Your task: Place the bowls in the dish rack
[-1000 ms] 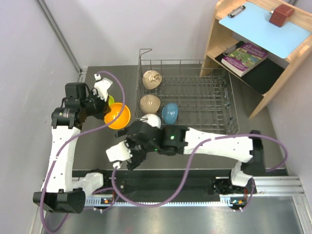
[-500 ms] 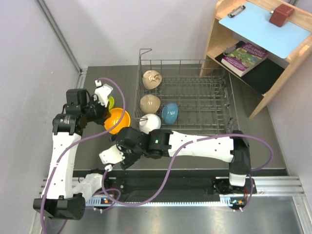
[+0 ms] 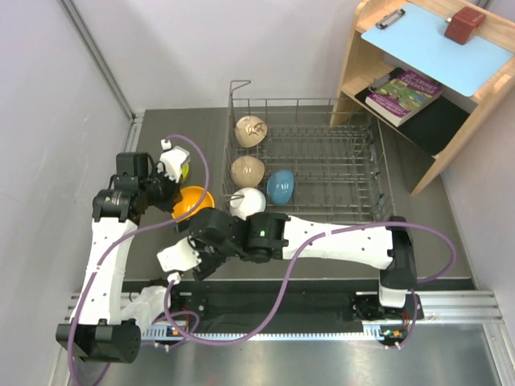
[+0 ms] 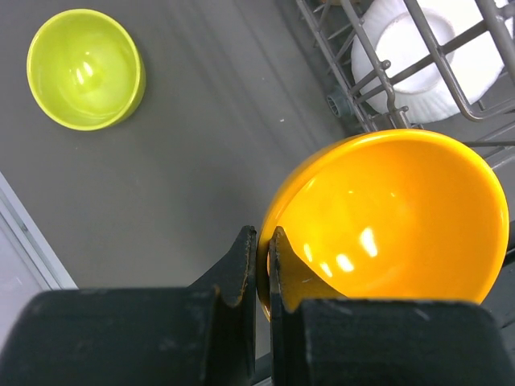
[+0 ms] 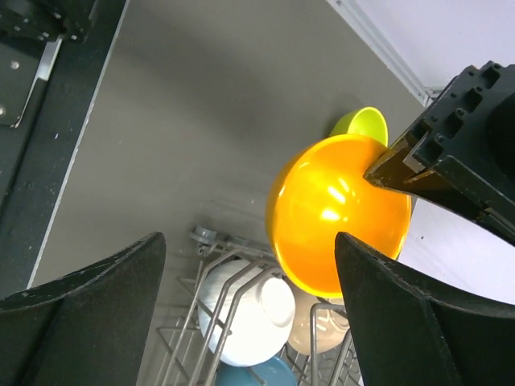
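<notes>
My left gripper (image 4: 261,241) is shut on the rim of the orange bowl (image 4: 394,217), holding it tilted in the air just left of the dish rack (image 3: 378,173). From above, that bowl (image 3: 191,201) hangs beside the left gripper (image 3: 165,189). A yellow-green bowl (image 4: 84,68) sits upright on the table behind it. Inside the rack stand a white bowl (image 3: 248,201), two beige bowls (image 3: 250,130) (image 3: 247,170) and a blue bowl (image 3: 280,186). The right gripper (image 5: 249,237) is open and empty, just below the orange bowl (image 5: 338,209), near the rack's front left corner.
A wooden shelf unit (image 3: 451,104) with a book and a blue board stands at the back right. Walls close in on the left and behind. The rack's front left corner wires (image 4: 366,76) are close to the held bowl. A black base rail (image 5: 40,48) runs along the near edge.
The left gripper has carried the orange bowl a little nearer and lower. My right arm has swung left under it, and its jaws have narrowed slightly while staying open.
</notes>
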Controlling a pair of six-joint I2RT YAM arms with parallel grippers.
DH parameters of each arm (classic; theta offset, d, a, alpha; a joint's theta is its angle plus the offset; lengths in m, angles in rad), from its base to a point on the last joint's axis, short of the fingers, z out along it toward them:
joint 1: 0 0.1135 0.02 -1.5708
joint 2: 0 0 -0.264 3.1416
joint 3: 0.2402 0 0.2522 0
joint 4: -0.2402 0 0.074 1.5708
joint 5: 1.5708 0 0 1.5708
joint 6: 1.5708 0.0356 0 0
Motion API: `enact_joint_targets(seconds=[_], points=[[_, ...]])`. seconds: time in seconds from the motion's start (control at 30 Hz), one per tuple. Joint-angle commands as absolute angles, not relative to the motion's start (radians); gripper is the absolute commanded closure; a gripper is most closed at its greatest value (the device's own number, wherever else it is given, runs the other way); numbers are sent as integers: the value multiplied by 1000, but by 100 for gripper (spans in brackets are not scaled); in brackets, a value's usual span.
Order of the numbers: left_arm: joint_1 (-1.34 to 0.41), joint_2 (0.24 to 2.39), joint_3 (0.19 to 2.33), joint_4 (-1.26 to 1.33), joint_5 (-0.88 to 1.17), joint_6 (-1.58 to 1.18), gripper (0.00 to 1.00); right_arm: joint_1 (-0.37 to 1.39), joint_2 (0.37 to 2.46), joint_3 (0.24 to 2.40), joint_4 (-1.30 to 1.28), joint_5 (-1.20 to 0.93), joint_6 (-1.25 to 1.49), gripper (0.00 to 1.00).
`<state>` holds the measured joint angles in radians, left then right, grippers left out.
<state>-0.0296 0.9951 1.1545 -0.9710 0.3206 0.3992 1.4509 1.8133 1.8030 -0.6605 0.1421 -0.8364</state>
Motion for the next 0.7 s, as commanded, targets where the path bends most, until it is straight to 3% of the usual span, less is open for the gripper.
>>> enact_joint_targets(seconds=[0.0, 0.27, 0.4, 0.5, 0.57, 0.67], points=[[-35, 948, 1201, -976, 363, 407, 100, 1454, 1839, 1842, -581, 153, -836, 15], [-37, 896, 1235, -1042, 403, 414, 100, 1419, 1884, 1835, -549, 144, -827, 27], [-37, 888, 1236, -1051, 411, 417, 100, 1414, 1896, 1830, -540, 152, -824, 58], [-37, 887, 1232, -1055, 420, 417, 100, 1414, 1904, 1830, -529, 176, -824, 73], [-37, 882, 1229, -1055, 422, 419, 100, 1414, 1911, 1830, -522, 202, -827, 78], [-37, 879, 1224, -1057, 423, 420, 100, 1414, 1931, 1841, -531, 238, -836, 92]])
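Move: The right hand, open and empty, has the orange bowl's middle about 10 cm ahead of it, 1 cm to its left and 6 cm lower. The left hand already grips the bowl's rim: the bowl's middle is some 6 cm to its right, 1 cm back and 2 cm down. The white bowl in the rack lies about 17 cm right of the left hand, 1 cm ahead and 13 cm below; the lime bowl is roughly 12 cm ahead, 2 cm left and 17 cm below. Down, forward and to its left, some 4 cm in all, the right hand reaches for the orange bowl's near rim, its wide-open fingers closing nearly shut to pinch that edge. Meanwhile the left hand keeps its pinch on the rim and brings the bowl to meet it, back about 3 cm and a little less upward, then eases to a stop. ##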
